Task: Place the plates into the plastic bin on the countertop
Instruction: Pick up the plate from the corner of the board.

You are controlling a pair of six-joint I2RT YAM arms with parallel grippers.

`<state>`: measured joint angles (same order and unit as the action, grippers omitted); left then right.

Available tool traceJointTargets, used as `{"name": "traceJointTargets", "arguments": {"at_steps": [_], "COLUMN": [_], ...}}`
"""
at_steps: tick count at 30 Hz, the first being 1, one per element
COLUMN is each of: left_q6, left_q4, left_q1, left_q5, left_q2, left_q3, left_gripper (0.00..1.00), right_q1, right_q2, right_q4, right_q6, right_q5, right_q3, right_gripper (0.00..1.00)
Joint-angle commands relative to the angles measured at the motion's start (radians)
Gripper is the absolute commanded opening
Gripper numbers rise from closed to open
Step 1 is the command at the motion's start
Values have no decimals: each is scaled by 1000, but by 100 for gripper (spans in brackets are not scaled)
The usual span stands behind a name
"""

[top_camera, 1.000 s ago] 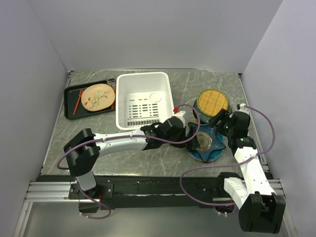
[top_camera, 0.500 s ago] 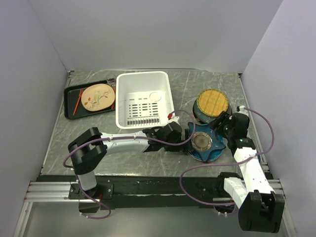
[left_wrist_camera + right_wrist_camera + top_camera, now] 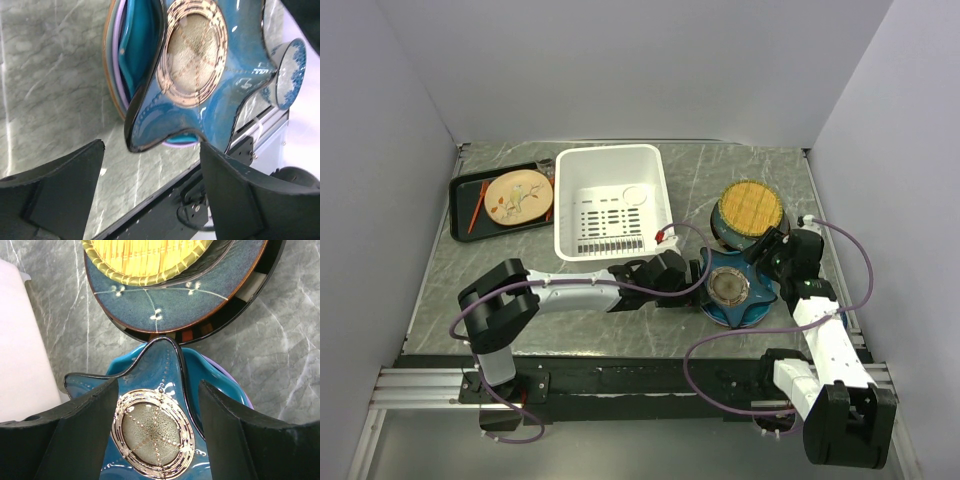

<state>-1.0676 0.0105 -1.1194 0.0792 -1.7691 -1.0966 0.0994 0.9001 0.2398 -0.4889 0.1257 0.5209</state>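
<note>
A blue star-shaped plate (image 3: 728, 288) tops a stack of teal, lavender and orange-rimmed plates (image 3: 118, 60) on the countertop (image 3: 700, 180). My left gripper (image 3: 700, 272) is low at the stack's left side and open, one star tip (image 3: 145, 135) level with its fingertips (image 3: 75, 170). The right gripper (image 3: 757, 252) hovers open over the star plate (image 3: 152, 430), a finger on each side of its centre. Behind it, a yellow woven plate (image 3: 751, 205) rests on a dark teal plate (image 3: 175, 300). The white plastic bin (image 3: 563, 200) holds no plate.
A black tray (image 3: 468, 225) at the back left carries a tan flowered plate (image 3: 518, 196) and red chopsticks (image 3: 477, 205). White walls close the sides and back. The counter's front edge and black rail (image 3: 165, 210) lie just past the stack. The bin's side (image 3: 20, 340) is near the right gripper.
My left arm has come down and drawn back to the stack's left edge, its jaws narrowing slightly. The right gripper has shifted a little toward the star plate.
</note>
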Motion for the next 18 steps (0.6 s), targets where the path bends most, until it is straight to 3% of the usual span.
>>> {"name": "traceJointTargets", "arguments": {"at_steps": [1, 7, 18], "left_q6": [-41, -48, -16], "left_q4": [-63, -92, -46], "left_q1": [-3, -10, -28], "left_q5": [16, 13, -1], "left_q2": [-32, -55, -104], "left_q3": [14, 9, -49], "left_gripper": [80, 59, 43], "right_q1": [10, 8, 8], "right_q2": [-3, -4, -3], "right_q4": [-30, -28, -37], "right_q6": [10, 13, 13], "right_q5": [15, 20, 31], "right_q3": [-4, -4, -7], "right_gripper": [72, 72, 73]}}
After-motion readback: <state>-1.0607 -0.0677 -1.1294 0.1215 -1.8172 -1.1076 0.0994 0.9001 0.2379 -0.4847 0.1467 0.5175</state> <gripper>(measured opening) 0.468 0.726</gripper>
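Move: The blue star plate's middle lies about 8 cm to the left hand's right and some 2 cm below it, hardly farther out; its nearest corner sits just off the fingertips, between the open fingers. Under it, the cyan plates are centred about 9 cm right and 1 cm back. The white bin is 18 cm left and 19 cm ahead; the basket stack, 12 cm right and 17 cm ahead. From the right hand the star plate is about 7 cm back, 5 cm left. To the right and a little forward, about 1.5 cm in all, the left hand eases its fingers around the near left corner of the blue star plate while they close from nearly wide to about half open. The farther-out finger comes up against the corner's rim; the other finger still stands clear of it. ##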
